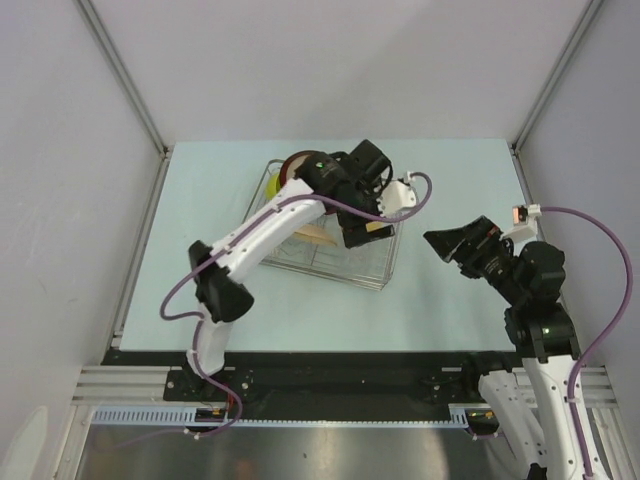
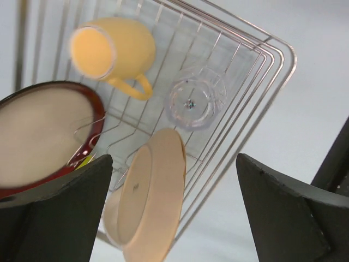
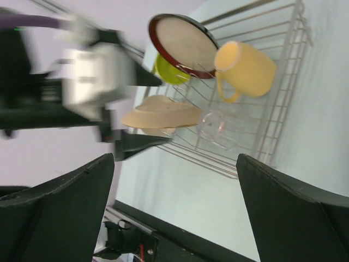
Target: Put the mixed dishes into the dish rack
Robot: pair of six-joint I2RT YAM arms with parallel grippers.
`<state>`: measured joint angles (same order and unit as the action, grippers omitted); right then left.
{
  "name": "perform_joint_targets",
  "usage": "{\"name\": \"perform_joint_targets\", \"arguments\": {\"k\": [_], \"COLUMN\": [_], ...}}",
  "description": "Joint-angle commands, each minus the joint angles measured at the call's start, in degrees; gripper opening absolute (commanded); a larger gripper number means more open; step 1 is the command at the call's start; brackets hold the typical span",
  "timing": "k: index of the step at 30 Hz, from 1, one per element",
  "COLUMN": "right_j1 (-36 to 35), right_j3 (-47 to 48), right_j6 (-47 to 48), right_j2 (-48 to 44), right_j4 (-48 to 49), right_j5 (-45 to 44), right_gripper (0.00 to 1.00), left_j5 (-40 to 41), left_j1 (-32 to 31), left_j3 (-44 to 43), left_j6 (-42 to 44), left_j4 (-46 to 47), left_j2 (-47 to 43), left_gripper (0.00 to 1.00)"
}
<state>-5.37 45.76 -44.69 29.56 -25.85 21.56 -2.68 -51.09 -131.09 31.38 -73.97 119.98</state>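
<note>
The silver wire dish rack (image 1: 385, 275) stands mid-table. In the left wrist view it holds the pale yellow mug (image 2: 112, 52) on its side, the small clear glass (image 2: 196, 98), the dark-red-rimmed plate (image 2: 43, 134) and a beige plate (image 2: 150, 202) on edge. The lime-green bowl (image 3: 166, 71) sits at the left of the red-rimmed plate (image 3: 182, 43), partly under it. I cannot make out the white bowl. My left gripper (image 2: 174, 218) hovers open over the rack, jaws wide of the beige plate and touching nothing. My right gripper (image 1: 445, 243) is open and empty, to the right of the rack.
The pale table (image 1: 200, 250) ends at a black rail (image 1: 330, 365) in front. Grey walls close the sides and back. The left arm (image 1: 270, 225) reaches across the rack. The left arm's purple cable (image 1: 400, 205) loops over the rack's right side.
</note>
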Motion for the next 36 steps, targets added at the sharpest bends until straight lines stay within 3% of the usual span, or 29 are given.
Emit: {"name": "perform_joint_targets", "arguments": {"k": [1, 5, 10, 14, 18, 23, 27, 32, 36], "right_j1": [-1.1, -6.9, -26.1, -35.1, -40.1, -41.7, -41.7, -40.7, -40.0], "right_j3": [0.1, 2.3, 6.7, 10.2, 9.9, 10.0, 9.7, 8.1, 7.9], "right_j6": [4.7, 7.8, 10.2, 11.2, 10.8, 11.6, 11.8, 11.6, 12.3], "right_j2": [2.8, 6.9, 12.4, 20.1, 25.5, 29.7, 33.4, 40.6, 43.5], "right_j4": [-1.8, -4.6, -6.8, -10.4, -11.7, -11.2, -9.5, -2.6, 1.1], "right_j5": [-3.2, -10.1, -28.8, -34.4, -34.4, -30.2, -24.2, -16.7, -16.7], "right_gripper": [1.00, 1.00, 1.00, 1.00, 1.00, 1.00, 1.00, 1.00, 1.00], "left_j5": [-0.8, -5.0, -11.6, -10.3, -10.8, -14.4, -19.6, -19.8, -19.8], "left_j1": [2.3, 9.9, 23.1, 26.4, 31.5, 40.0, 46.0, 46.5, 47.0], "left_j3": [-2.0, 5.9, 16.0, 33.3, 46.2, 58.6, 59.5, 59.5, 59.8], "left_j6": [-4.0, -7.9, -12.3, -12.2, -11.3, -10.5, -10.9, -10.9, -10.3], "left_j4": [-1.9, 0.7, 4.8, 11.0, 18.1, 24.9, 26.1, 26.6, 26.2], "left_j2": [-13.7, -22.9, -33.5, -44.1, -53.3, -54.3, -52.6, -53.1, -54.1], "left_gripper": [1.00, 1.00, 1.00, 1.00, 1.00, 1.00, 1.00, 1.00, 1.00]}}
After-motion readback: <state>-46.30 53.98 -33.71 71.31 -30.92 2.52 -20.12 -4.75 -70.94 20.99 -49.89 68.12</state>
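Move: The dish rack's near-left corner lies about 30 cm left of the empty left hand, 3 cm ahead and 16 cm below. The freshly placed glass is almost straight under that hand, about 14 cm down; from that hand the yellow mug is 13 cm ahead, the white bowl 24 cm left and 9 cm ahead. For the right hand, the rack's near-right corner is about 10 cm left, 3 cm ahead and 24 cm below, with the glass some 6 cm beyond it. Clear of the glass and open, the left hand swings about 28 cm left over the rack, first climbing some 14 cm, then sinking back almost to its starting height near the near-left corner, turning counter-clockwise. The open right hand meanwhile drops about 16 cm and goes as far left towards the near-right corner, its fingers tipping steeply down. ##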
